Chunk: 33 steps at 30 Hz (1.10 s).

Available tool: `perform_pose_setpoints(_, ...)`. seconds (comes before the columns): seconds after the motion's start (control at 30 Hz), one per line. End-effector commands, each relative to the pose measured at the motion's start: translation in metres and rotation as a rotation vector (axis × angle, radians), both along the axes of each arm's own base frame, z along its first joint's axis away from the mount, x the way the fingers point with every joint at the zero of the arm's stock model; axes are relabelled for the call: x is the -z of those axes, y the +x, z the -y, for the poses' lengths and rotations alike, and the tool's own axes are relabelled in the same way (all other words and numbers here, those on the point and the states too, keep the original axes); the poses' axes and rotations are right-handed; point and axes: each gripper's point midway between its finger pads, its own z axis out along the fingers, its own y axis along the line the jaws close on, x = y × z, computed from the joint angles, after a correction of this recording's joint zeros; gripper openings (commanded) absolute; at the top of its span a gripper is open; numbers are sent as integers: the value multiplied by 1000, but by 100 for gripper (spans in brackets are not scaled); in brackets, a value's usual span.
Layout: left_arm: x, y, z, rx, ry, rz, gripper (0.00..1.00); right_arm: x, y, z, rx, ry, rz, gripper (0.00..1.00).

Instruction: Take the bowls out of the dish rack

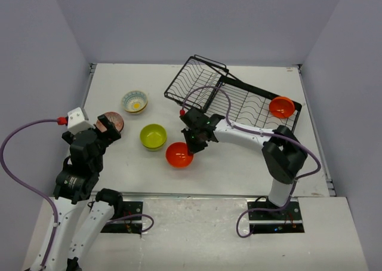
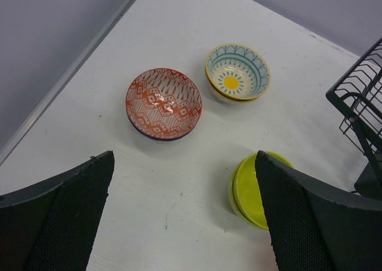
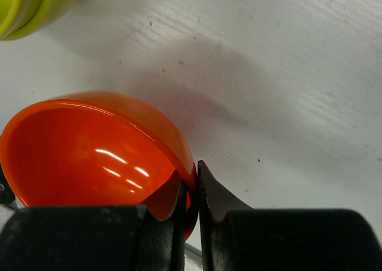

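My right gripper (image 1: 194,144) is shut on the rim of an orange bowl (image 1: 178,155), one finger inside and one outside. In the right wrist view that bowl (image 3: 89,154) is tilted just over the white table, with the gripper (image 3: 192,184) pinching its near edge. A second orange bowl (image 1: 282,107) sits in the right end of the black dish rack (image 1: 250,107). On the table stand a lime green bowl (image 1: 153,136), a floral bowl with a yellow centre (image 1: 135,101) and a red-patterned bowl (image 2: 163,103). My left gripper (image 2: 185,163) hangs open above the table near them, holding nothing.
The rack's left section (image 1: 194,83) is tipped up at an angle; its corner (image 2: 358,98) shows at the right of the left wrist view. The red-patterned bowl rests on a darker bowl beneath it. The lime bowl (image 3: 33,5) lies close to the held orange one.
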Motion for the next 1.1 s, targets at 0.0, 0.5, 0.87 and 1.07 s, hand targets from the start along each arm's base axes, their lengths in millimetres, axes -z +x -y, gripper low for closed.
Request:
perform_pose_setpoints(0.0, -7, 3, 0, -2, -12, 30, 100, 0, 0, -18, -4, 17, -23, 0)
perform_pose_setpoints(0.5, -8, 3, 3, 17, -10, 37, 100, 10, 2, -11, 45, -28, 37, 44)
perform_pose_setpoints(0.87, -9, 1, -2, -17, -12, 33, 100, -113, 34, 80, 154, -144, 488, 99)
perform_pose_setpoints(1.07, -6, 0, -6, -39, -10, 23, 100, -170, 93, 214, 400, -489, 744, 99)
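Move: My right hand pinches the orange bowl by its right-hand rim just above bare table; the spot for it lies about 5 cm left, 3 cm back and 4 cm below. The green bowls stand some 17 cm left and 6 cm ahead, slightly lower. The dish rack's middle is about 22 cm right and 19 ahead, the last orange bowl in it about 41 right and 19 ahead. From my left hand that spot is roughly 27 cm right, 2 back and 23 below. I lower the orange bowl nearly 3 cm onto the table with my right hand, hold still there and open my fingers off the rim. Then I rise quickly, some 18 cm, swinging right and a little forward towards the rack and its last orange bowl, spreading the fingers wide and tipping them about 35 degrees forward and up. ##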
